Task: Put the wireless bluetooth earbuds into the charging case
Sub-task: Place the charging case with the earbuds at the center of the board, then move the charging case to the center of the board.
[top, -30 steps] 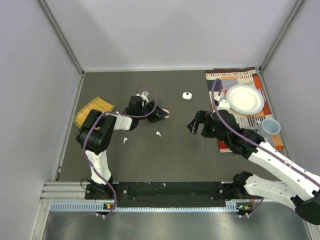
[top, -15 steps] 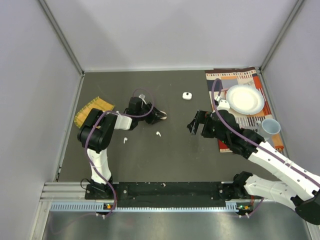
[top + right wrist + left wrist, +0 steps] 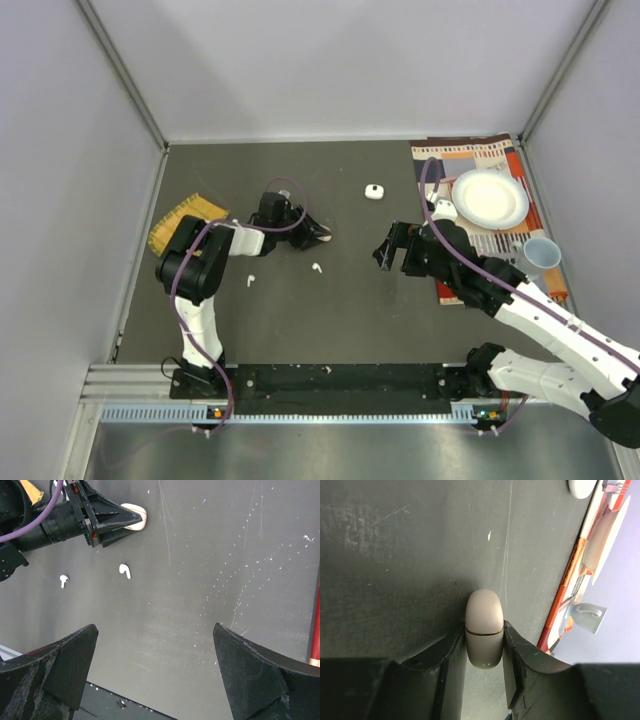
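Observation:
A pale peach charging case [image 3: 483, 614], lid closed along a thin gold seam, lies low on the dark table. My left gripper [image 3: 484, 630] is shut on it, one finger against each side. The top view shows that gripper [image 3: 316, 232] left of centre, and the right wrist view shows the case [image 3: 136, 517] poking out past its tips. Two white earbuds [image 3: 317, 268] [image 3: 250, 281] lie loose on the table just in front of the left gripper, also in the right wrist view [image 3: 125, 571] [image 3: 63, 580]. My right gripper [image 3: 154, 627] hovers wide open and empty over bare table.
A small white case [image 3: 373, 191] sits at the back centre. At the right, a patterned mat [image 3: 470, 160] carries a white plate [image 3: 490, 197], and a pale blue cup [image 3: 541, 254] stands by it. A yellow cloth [image 3: 185, 222] lies at the left. Grey walls close three sides.
The left wrist has turned a little with the peach case still between its fingers, and its cable loop has shifted. The right arm has barely moved.

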Robot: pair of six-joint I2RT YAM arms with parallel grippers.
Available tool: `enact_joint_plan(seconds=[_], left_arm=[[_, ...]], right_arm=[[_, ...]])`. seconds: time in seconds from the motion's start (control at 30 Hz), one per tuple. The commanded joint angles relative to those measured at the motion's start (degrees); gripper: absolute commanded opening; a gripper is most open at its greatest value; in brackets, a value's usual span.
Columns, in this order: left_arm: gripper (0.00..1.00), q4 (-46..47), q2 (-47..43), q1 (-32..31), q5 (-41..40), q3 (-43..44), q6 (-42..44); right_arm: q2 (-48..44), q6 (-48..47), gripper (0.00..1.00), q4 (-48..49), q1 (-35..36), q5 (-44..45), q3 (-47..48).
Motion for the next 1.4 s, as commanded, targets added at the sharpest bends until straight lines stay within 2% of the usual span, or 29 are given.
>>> enact_joint_plan(seconds=[0.0,0.03,0.07,0.17,0.4,0.7,0.9,1.13,1.17,1.2,1.37], left_arm=[[0.39,-4.08,-0.78,0.39,-1.85,2.47,3.59],[0.41,-4.60,-0.96,0.39,-2.46,2.39,4.12],[0.53,-5.56,-1.65,0.39,-3.08,2.12,4.38],[0.55,-6.53,-2.71,0.47,-4.13,1.86,6.23],[0.77,-12.77,-5.70,0.48,-8.00,1.95,10.97],[0.80,-17.61,-16.15,0.39,-18.28,-1.74,17.73],[0.79,-19.90,-28.27,0.21,-27.41,-4.38,23.53],[0.78,-22.27,-51.80,0.12,-38.14,-8.94,28.55],[0.79,-21.84,-54.11,0.21,-39.63,-9.65,29.34],[0.99,-18.87,-56.39,0.12,-40.51,-10.53,30.74],[0.99,-12.61,-67.66,0.30,-42.19,-19.14,33.66]], right_arm=[[0.03,0.31,0.99,0.51,-0.79,-0.09,0.01],[0.12,0.40,0.99,0.51,-0.79,-0.09,0.01],[0.12,0.40,0.99,0.51,-0.79,-0.09,-0.08],[0.38,0.58,0.99,0.60,-0.79,-0.18,0.01],[1.17,0.58,0.99,0.60,-0.79,-0.44,0.27],[1.17,0.93,0.99,0.51,-0.79,-0.27,0.10],[2.05,1.19,0.99,0.51,-0.79,-0.44,0.45],[1.00,1.02,0.99,0.60,-0.88,1.66,0.54],[0.73,1.28,0.99,0.60,-0.79,2.71,0.36],[0.38,1.37,0.99,0.69,-0.79,3.42,0.36],[0.11,0.41,0.99,1.04,-0.88,5.44,0.27]])
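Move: Right between the left hand's pads, close to the board, is the charging case, its middle about 1 cm ahead, 1 cm to the right and 1 cm below. From that hand, a loose earbud lies some 8 cm back and 1 cm right, another about 12 cm back and 15 cm left, and the white case roughly 12 cm ahead and 15 cm right. From the idle right hand, the charging case is about 16 cm ahead, 18 cm left and 18 cm below. Opening its fingers while still low over the board, the left hand lets go of the charging case, eases a few centimetres to the left and rolls its left side up some 20 degrees. It then rises fast, about 24 cm in all, carrying on to the left by some 16 cm and a little back, away from the case, with the fingertips tilting up and the fingers ending wide open. ##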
